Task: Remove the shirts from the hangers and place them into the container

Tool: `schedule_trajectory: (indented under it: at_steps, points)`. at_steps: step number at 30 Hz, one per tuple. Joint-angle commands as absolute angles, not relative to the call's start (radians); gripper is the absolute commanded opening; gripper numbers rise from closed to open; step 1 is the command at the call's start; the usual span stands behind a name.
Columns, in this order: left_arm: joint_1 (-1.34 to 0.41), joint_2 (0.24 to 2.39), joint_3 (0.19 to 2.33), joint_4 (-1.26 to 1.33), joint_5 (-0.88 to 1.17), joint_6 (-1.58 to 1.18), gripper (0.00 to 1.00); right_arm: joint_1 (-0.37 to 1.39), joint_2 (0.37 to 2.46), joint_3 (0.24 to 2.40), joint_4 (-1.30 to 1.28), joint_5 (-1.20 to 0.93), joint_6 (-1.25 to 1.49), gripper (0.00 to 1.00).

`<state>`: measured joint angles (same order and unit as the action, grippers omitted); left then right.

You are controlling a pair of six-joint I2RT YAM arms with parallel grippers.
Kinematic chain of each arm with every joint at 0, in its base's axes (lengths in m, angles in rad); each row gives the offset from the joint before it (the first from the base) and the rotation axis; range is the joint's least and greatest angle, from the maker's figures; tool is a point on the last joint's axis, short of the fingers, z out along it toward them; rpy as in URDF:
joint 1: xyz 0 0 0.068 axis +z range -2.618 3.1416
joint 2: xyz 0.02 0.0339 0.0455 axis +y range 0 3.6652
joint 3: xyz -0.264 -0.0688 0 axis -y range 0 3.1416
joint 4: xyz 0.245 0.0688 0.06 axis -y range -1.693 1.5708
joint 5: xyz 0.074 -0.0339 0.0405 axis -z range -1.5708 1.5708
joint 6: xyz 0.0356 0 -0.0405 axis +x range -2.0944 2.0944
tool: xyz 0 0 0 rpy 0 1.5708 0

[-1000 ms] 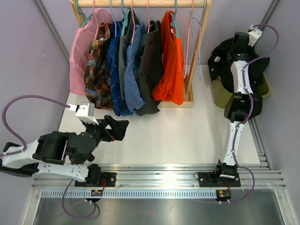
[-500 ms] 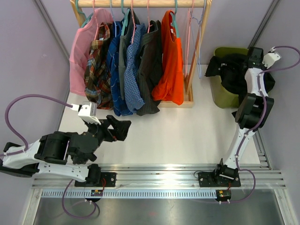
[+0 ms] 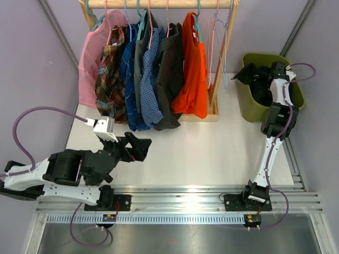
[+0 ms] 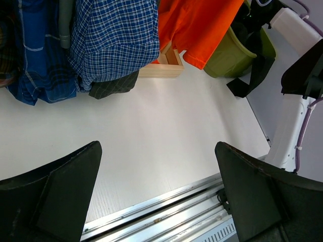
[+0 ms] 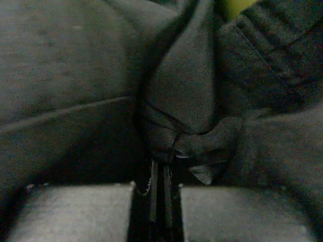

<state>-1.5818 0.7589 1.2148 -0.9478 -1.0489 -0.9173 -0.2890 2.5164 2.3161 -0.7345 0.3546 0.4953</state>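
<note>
Several shirts hang on hangers from the rail: pink (image 3: 94,53), brown-red plaid (image 3: 108,79), blue checked (image 3: 151,84), dark grey (image 3: 169,74) and orange (image 3: 193,74). Two bare hangers (image 3: 216,42) hang at the rail's right end. My right gripper (image 3: 270,84) is down inside the olive-green container (image 3: 244,103), shut on a fold of the black shirt (image 5: 186,101), which fills the right wrist view. Part of that black shirt (image 4: 252,65) drapes over the container's rim (image 4: 227,55). My left gripper (image 4: 159,201) hovers open and empty over the white table, in front of the blue checked shirt (image 4: 113,40).
A thick wooden rail (image 3: 159,4) carries the hangers, with a light wooden frame (image 3: 212,114) as its base on the table. Purple walls close in both sides. Metal rails (image 3: 180,196) run along the near edge by the arm bases.
My right arm swung over the container and lowered the black shirt into it, so less cloth spills outside. The left gripper crept slightly forward and to the right, still open.
</note>
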Motion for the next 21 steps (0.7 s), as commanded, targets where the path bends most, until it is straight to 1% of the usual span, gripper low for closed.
schedule_trajectory:
  at_steps: [1,2,3,5,7,8,9,11,12,14,16,19,21]
  points:
    - [-1.577,0.753,1.206,-0.9,-1.039,-0.945,0.99,-0.285,2.552,2.336,-0.844,0.262,0.48,0.05]
    - [-1.577,0.752,1.206,-0.9,-1.035,-0.945,0.99,-0.285,2.565,2.397,-0.892,0.258,0.477,0.42]
    - [-1.577,0.755,1.204,-0.899,-1.031,-0.948,0.99,-0.285,2.578,2.419,-0.909,0.25,0.473,0.55]
    - [-1.577,0.753,1.201,-0.897,-1.026,-0.948,0.99,-0.285,2.55,2.38,-0.868,0.213,0.463,0.85]
    - [-1.577,0.749,1.197,-0.894,-1.02,-0.951,0.99,-0.285,2.436,2.285,-0.781,0.196,0.469,0.97]
    - [-1.577,0.746,1.193,-0.897,-1.017,-0.953,0.99,-0.285,2.386,2.172,-0.653,0.18,0.466,1.0]
    - [-1.577,0.741,1.189,-0.894,-1.016,-0.956,0.99,-0.284,2.29,2.122,-0.596,0.176,0.474,1.0]
    - [-1.577,0.732,1.18,-0.891,-1.012,-0.956,0.99,-0.285,2.205,2.027,-0.441,0.146,0.477,0.99]
    - [-1.577,0.724,1.177,-0.89,-1.012,-0.954,0.99,-0.285,2.15,2.025,-0.417,0.137,0.469,1.0]
    - [-1.577,0.716,1.172,-0.884,-1.014,-0.954,0.99,-0.284,2.12,2.074,-0.407,0.12,0.459,0.99]
    - [-1.577,0.706,1.164,-0.881,-1.012,-0.953,0.99,-0.284,2.059,2.079,-0.384,0.109,0.439,0.99]
    - [-1.577,0.696,1.155,-0.876,-1.014,-0.951,0.99,-0.282,1.933,1.993,-0.27,0.107,0.423,0.99]
    - [-1.577,0.692,1.147,-0.87,-1.015,-0.948,0.99,-0.275,1.873,1.98,-0.291,0.146,0.402,1.0]
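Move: The right hand, shut on the black shirt, is down in the container's far right part; the shirt's middle lies about 5 cm back and 8 cm left, the container's middle roughly 7 cm back and 9 cm left. The orange shirt hangs some 45 cm left, 12 cm back and 25 cm above; the rack's foot is about 38 cm left, 17 cm back. From the left hand, the black shirt is roughly 37 cm ahead, 52 cm right and 30 cm below. The right hand opens wide, releases the black shirt and rises about 20 cm, fingers tipping up some 30 degrees. ##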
